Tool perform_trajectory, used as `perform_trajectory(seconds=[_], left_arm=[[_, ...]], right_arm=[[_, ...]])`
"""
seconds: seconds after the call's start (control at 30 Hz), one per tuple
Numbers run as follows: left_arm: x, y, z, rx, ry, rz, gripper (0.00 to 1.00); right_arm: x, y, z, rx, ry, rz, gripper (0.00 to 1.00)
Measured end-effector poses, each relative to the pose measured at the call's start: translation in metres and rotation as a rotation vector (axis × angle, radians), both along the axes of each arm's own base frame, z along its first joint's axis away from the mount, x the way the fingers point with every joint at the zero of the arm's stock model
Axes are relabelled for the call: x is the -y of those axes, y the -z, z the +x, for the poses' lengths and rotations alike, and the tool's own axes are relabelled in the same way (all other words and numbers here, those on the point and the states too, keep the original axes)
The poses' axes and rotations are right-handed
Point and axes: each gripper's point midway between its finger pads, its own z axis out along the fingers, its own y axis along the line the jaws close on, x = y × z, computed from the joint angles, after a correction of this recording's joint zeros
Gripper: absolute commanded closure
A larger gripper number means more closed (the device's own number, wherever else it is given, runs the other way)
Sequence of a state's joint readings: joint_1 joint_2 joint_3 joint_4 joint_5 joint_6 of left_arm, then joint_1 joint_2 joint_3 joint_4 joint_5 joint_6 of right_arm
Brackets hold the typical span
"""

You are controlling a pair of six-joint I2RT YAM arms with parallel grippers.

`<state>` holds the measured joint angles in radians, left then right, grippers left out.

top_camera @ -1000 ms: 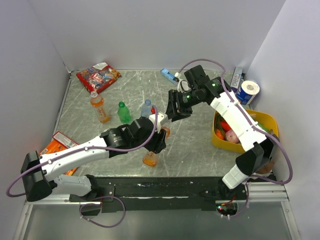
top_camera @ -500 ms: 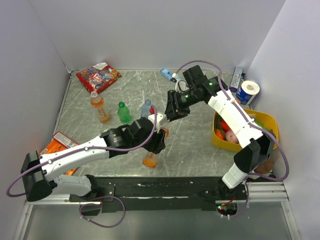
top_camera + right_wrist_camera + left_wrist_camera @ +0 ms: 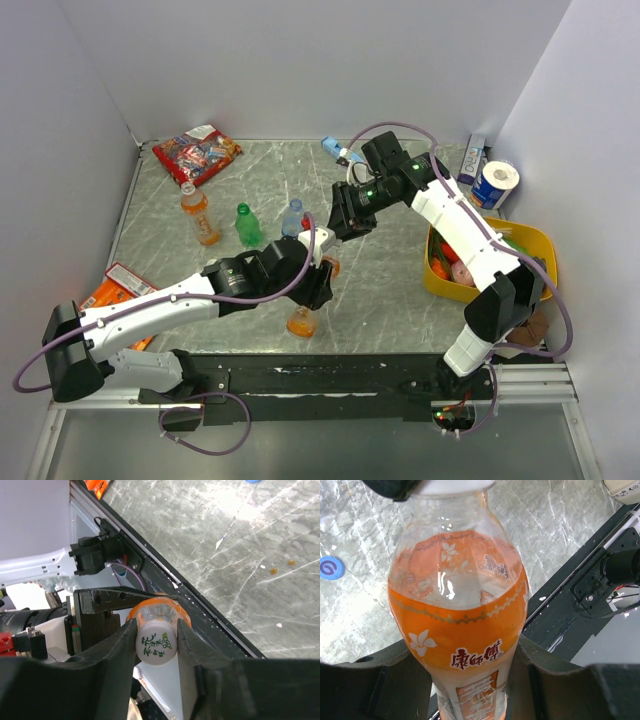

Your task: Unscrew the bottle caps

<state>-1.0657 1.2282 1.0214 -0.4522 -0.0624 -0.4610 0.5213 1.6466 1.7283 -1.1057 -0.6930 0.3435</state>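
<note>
An orange-labelled bottle [image 3: 300, 321] with orange liquid is held tilted above the table's near middle. My left gripper [image 3: 314, 287] is shut on its body; in the left wrist view the bottle [image 3: 460, 605] fills the frame, squeezed in my left gripper [image 3: 470, 685]. My right gripper [image 3: 336, 236] is shut on its white cap [image 3: 156, 647], and the right wrist view shows that gripper [image 3: 155, 626] with both fingers pressed on the cap's sides. Standing further back left are another orange bottle [image 3: 200, 216], a green bottle [image 3: 247, 226] and a clear blue-labelled bottle [image 3: 292, 216].
A red snack bag [image 3: 196, 153] lies at the back left and an orange packet [image 3: 118, 284] at the left edge. A yellow tub [image 3: 541, 243] of fruit and a blue-white roll [image 3: 496, 184] stand on the right. A loose blue cap [image 3: 331, 568] lies on the table.
My right gripper has shut its fingers onto the white cap, and its arm has shifted slightly left. The left gripper and the bottle have stayed put.
</note>
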Motion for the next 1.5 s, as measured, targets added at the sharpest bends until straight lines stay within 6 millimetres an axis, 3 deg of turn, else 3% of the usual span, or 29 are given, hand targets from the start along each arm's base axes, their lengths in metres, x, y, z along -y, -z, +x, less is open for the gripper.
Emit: perform_trajectory(seconds=[0.17, 0.43, 0.83, 1.0, 1.03, 1.13, 1.33, 1.5], left_arm=[[0.001, 0.000, 0.000, -0.011, -0.006, -0.008, 0.48], [0.009, -0.006, -0.004, -0.024, -0.004, -0.091, 0.48], [0.016, -0.037, -0.016, -0.037, 0.103, -0.257, 0.48], [0.014, -0.056, -0.023, -0.062, 0.183, -0.343, 0.48], [0.014, -0.059, -0.025, -0.064, 0.196, -0.354, 0.48], [0.014, -0.064, -0.031, -0.074, 0.230, -0.375, 0.49], [0.011, -0.054, -0.037, -0.125, 0.231, -0.359, 0.48], [0.008, -0.049, -0.036, -0.139, 0.203, -0.340, 0.49]], right_arm=[[0.000, 0.001, 0.001, 0.004, -0.004, -0.001, 0.80], [0.004, -0.004, 0.005, 0.002, 0.004, 0.022, 0.83], [0.005, -0.039, -0.008, 0.049, -0.116, 0.205, 0.82], [0.004, -0.060, -0.016, 0.119, -0.185, 0.296, 0.67], [0.004, -0.063, -0.018, 0.130, -0.194, 0.308, 0.51], [0.006, -0.071, -0.023, 0.159, -0.205, 0.326, 0.35], [0.014, -0.080, -0.015, 0.196, -0.139, 0.319, 0.28], [0.022, -0.078, 0.002, 0.205, -0.027, 0.259, 0.32]])
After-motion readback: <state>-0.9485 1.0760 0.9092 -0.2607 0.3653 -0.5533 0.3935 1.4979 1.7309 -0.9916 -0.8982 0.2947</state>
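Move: My right fingers are closed on the white cap of the orange bottle, which my left hand grips around the middle. From my left hand the cap lies about 8 cm ahead, 2 cm to the right and 8 cm up. From my right hand the open blue bottle stands roughly 14 cm ahead and 9 cm to the left, the green bottle some 12 cm ahead and 18 cm to the left, both about 17 cm below. Keeping hold of cap and bottle, I lift both hands together by about 6 cm, drawing back a little and tilting each by some 20 degrees so the fingers point less steeply down. Then my right fingers open wide, let go of the cap and move off it, up, forward and slightly right, while my left hand keeps its grip, sinks a little and eases further back. ##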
